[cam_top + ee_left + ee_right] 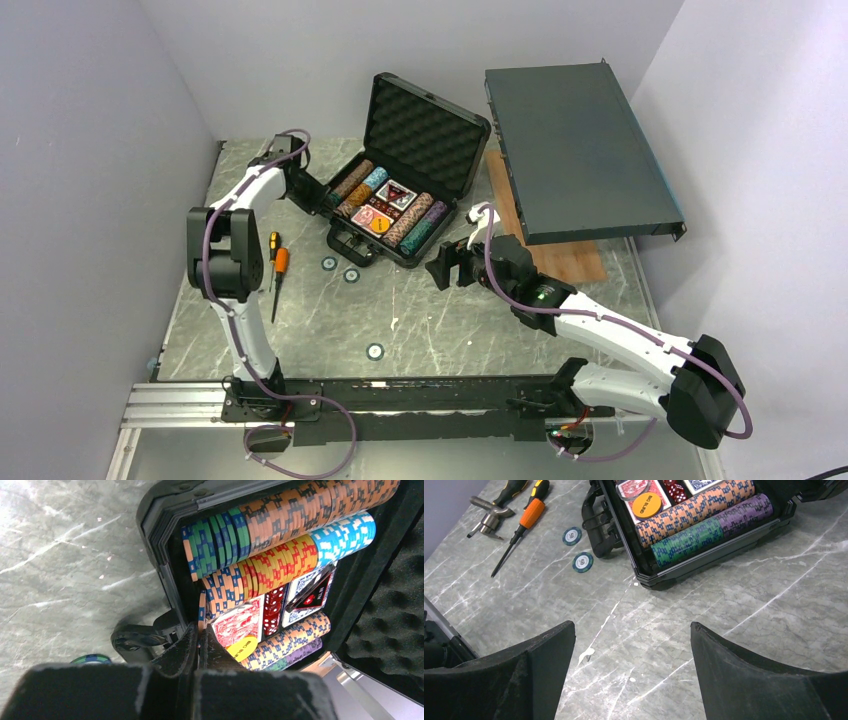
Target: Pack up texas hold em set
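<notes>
The black case (432, 165) lies open, its foam lid upright, with rows of poker chips (280, 525), a red card deck (237, 622), red dice (272, 607) and a yellow button (243, 647) inside. My left gripper (201, 630) is at the case's left end (312, 195), shut on a thin orange-and-blue chip (201, 607) standing on edge at the end of a chip row. My right gripper (447, 268) hovers wide open over bare table (631, 625) just in front of the case's right corner, nothing between its fingers. Loose chips (329, 263) (351, 274) (375, 351) lie on the table.
Orange-handled screwdrivers (280, 268) and a hammer lie left of the case. A large flat dark grey metal box (580, 150) sits at the back right on a wooden board (565, 262). Two of the loose chips (572, 535) (582, 562) lie beside the case handle (594, 525).
</notes>
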You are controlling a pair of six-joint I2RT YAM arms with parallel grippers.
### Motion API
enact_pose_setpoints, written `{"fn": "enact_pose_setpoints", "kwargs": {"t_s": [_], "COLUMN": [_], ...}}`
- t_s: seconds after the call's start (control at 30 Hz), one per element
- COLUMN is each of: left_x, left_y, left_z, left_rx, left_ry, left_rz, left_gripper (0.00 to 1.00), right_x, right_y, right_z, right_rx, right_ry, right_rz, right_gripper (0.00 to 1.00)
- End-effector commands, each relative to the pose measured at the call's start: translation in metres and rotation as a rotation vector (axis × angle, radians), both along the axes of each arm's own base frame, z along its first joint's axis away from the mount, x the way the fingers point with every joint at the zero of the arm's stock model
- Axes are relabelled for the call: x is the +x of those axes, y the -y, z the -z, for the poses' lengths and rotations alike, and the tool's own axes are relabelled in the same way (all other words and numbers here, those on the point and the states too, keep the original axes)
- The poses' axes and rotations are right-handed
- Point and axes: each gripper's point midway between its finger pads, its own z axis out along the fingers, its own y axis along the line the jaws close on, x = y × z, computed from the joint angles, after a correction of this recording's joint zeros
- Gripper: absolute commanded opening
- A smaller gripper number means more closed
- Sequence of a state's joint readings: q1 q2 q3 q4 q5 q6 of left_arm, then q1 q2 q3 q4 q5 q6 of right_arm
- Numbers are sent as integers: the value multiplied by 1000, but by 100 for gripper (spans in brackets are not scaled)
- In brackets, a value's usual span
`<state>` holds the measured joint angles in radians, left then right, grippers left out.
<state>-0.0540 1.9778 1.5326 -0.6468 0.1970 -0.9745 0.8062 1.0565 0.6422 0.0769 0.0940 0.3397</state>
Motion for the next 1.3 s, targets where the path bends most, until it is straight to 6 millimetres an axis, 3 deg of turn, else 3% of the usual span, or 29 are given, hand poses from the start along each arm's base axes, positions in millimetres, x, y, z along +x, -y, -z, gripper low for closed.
{"fn": "enact_pose_setpoints", "kwargs": {"t_s": [0.0,0.4,0.53,0.87,1.13,1.27], "left_x": [24,28,28,26,23,17], "left_y": [8,11,12,11,0,-8], "left_z": [-17,-20,-20,-23,-35,-47], "left_rx": [-26,-37,-45,-38,21,75], "left_ry": [79,82,84,89,135,202], "left_rz": [17,18,21,31,59,127], "left_gripper": [0,0,16,24,31,40], "right_x": [4,4,4,3,3,3], "right_y": [-3,-4,-5,-5,-5,-5], "right_z": [-11,-9,-9,-7,-7,-7], "right_rx": [32,30,30,29,26,25], "right_ry": [39,32,30,27,24,24], "right_rz": [-8,-12,-14,-17,-18,-17], "right_gripper": [87,87,87,87,87,87]}}
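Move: The left hand already holds a chip upright just inside the case's near wall. The near end of the orange-and-blue chip row is about 2 cm ahead, 1 cm right and 2 cm below. The green row's near end lies some 4 cm ahead and 2 cm left, the red card deck level and 8 cm right, the case handle 6 cm back and 2 cm right. From the right hand that orange-and-blue row end is about 20 cm ahead, 25 cm left and 12 cm lower. Forward by only about 1 cm, the left hand eases the pinched chip up to the near end of the orange-and-blue row, then stays there almost still. The fingers open to about a third of their range and let go of the chip, the hand shifting barely half a centimetre or so sideways as they part. ##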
